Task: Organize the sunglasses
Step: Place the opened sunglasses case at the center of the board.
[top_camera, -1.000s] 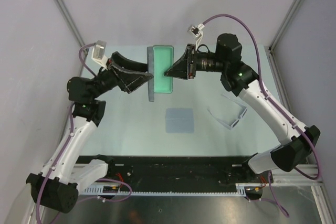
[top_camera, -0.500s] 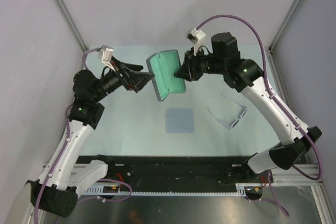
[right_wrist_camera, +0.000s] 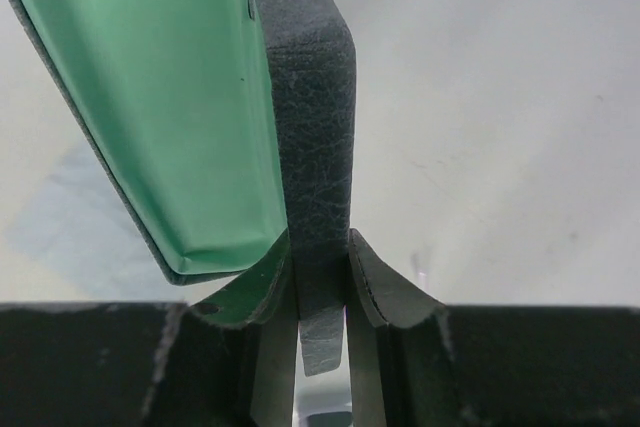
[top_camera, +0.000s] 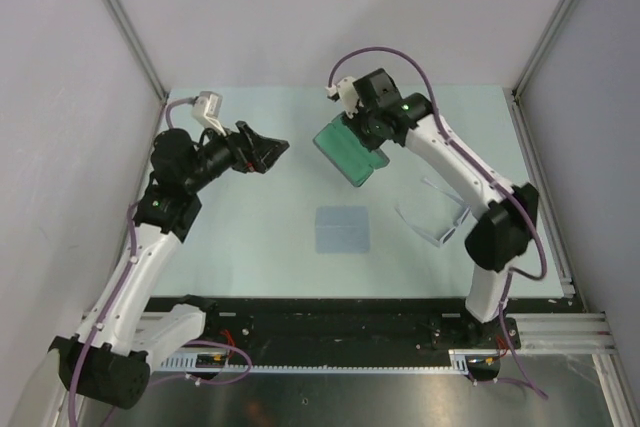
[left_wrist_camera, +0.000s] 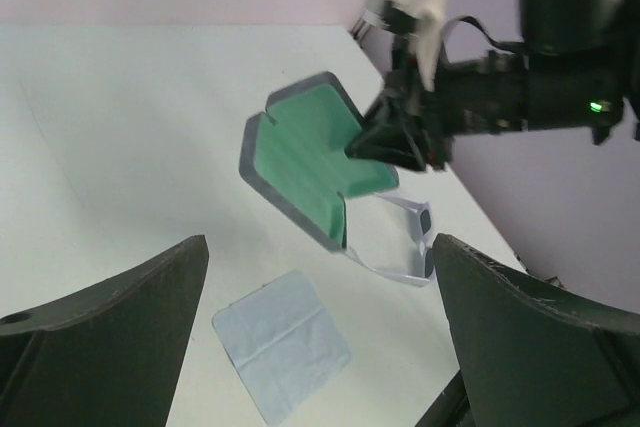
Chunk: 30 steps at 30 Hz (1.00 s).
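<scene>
The sunglasses (top_camera: pixel 436 217), white-framed with dark lenses, lie on the table at the right, arms unfolded; they also show in the left wrist view (left_wrist_camera: pixel 411 240). My right gripper (top_camera: pixel 364 134) is shut on the side wall of the open grey felt case (top_camera: pixel 349 151) and holds it tilted above the table, left of the sunglasses. The green lining (right_wrist_camera: pixel 165 97) faces up beside the pinched grey wall (right_wrist_camera: pixel 312 117), right at the right gripper (right_wrist_camera: pixel 320 252). My left gripper (top_camera: pixel 276 150) is open and empty, well left of the case (left_wrist_camera: pixel 305 152).
A square grey-blue cloth (top_camera: pixel 343 229) lies flat at the table's middle, below the case and left of the sunglasses, and also shows between my left fingers (left_wrist_camera: pixel 282 342). Grey walls stand on both sides and at the back.
My left gripper opened, let go of the case and drew back to the left. The right arm swung the case to the right and turned it, now holding it alone.
</scene>
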Available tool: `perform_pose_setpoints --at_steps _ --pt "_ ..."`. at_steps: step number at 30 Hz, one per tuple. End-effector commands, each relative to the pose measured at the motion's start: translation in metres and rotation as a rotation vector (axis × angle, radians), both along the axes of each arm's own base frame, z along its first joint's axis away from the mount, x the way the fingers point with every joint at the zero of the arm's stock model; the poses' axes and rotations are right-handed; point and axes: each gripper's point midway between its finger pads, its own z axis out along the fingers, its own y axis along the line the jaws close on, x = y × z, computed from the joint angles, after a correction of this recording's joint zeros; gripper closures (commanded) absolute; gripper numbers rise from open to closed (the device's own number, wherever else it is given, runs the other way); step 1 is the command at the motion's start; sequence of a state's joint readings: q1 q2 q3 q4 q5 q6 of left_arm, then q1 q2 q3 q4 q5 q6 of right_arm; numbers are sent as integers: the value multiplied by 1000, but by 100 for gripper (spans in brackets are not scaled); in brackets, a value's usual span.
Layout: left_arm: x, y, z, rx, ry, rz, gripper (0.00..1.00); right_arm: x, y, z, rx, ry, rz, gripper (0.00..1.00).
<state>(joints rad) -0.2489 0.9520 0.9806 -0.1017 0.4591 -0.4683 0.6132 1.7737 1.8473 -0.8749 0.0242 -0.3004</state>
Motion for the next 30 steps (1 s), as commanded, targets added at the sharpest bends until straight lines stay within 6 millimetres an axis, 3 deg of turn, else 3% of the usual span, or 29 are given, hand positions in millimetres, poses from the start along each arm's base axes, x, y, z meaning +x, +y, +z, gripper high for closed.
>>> perform_pose_setpoints --at_steps 1,4,7,8,15,24,30 --pt "3 0 -18 27 40 -5 0 52 -43 -1 -206 -87 -145 100" --pt "3 -3 -30 31 79 -25 0 69 -59 -32 -329 -55 -171 100" --pt "3 -6 -39 41 99 -49 0 81 -67 -52 -430 -53 -105 100" --pt "3 -7 -40 43 100 -57 0 79 -70 -67 -490 -42 -28 100" --pt "4 -11 -51 65 116 -91 0 103 -80 -81 -581 -89 68 100" --pt "9 -17 -69 78 165 -124 0 108 -88 -118 -567 -4 103 97" --pt "13 -18 -73 90 168 -133 0 109 -89 -129 -578 4 99 93"
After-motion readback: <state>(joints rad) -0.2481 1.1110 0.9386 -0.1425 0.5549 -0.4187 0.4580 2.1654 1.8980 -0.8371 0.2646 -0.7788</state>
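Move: The opened sunglasses case is already pinched by its lid in the right hand; the bare spot of board it is bound for lies about 8 cm ahead, 10 cm to the right and some 20 cm below. Around that level, the sunglasses are roughly 6 cm back and 24 cm to the right of the hand, the grey cloth about 10 cm back and 4 cm to its left. From the empty left hand, the spot is about 17 cm ahead, 29 cm right and 30 cm down. Keeping its pinch on the lid, the right hand carries the case down about 14 cm and roughly 10 cm each forward and right, towards the bare board beyond the sunglasses, rolling some 35 degrees so its left side sinks. The forward reach comes mostly early, the lowering continues to the end. The left hand, open and empty, sinks about 8 cm, tipping slightly down. ##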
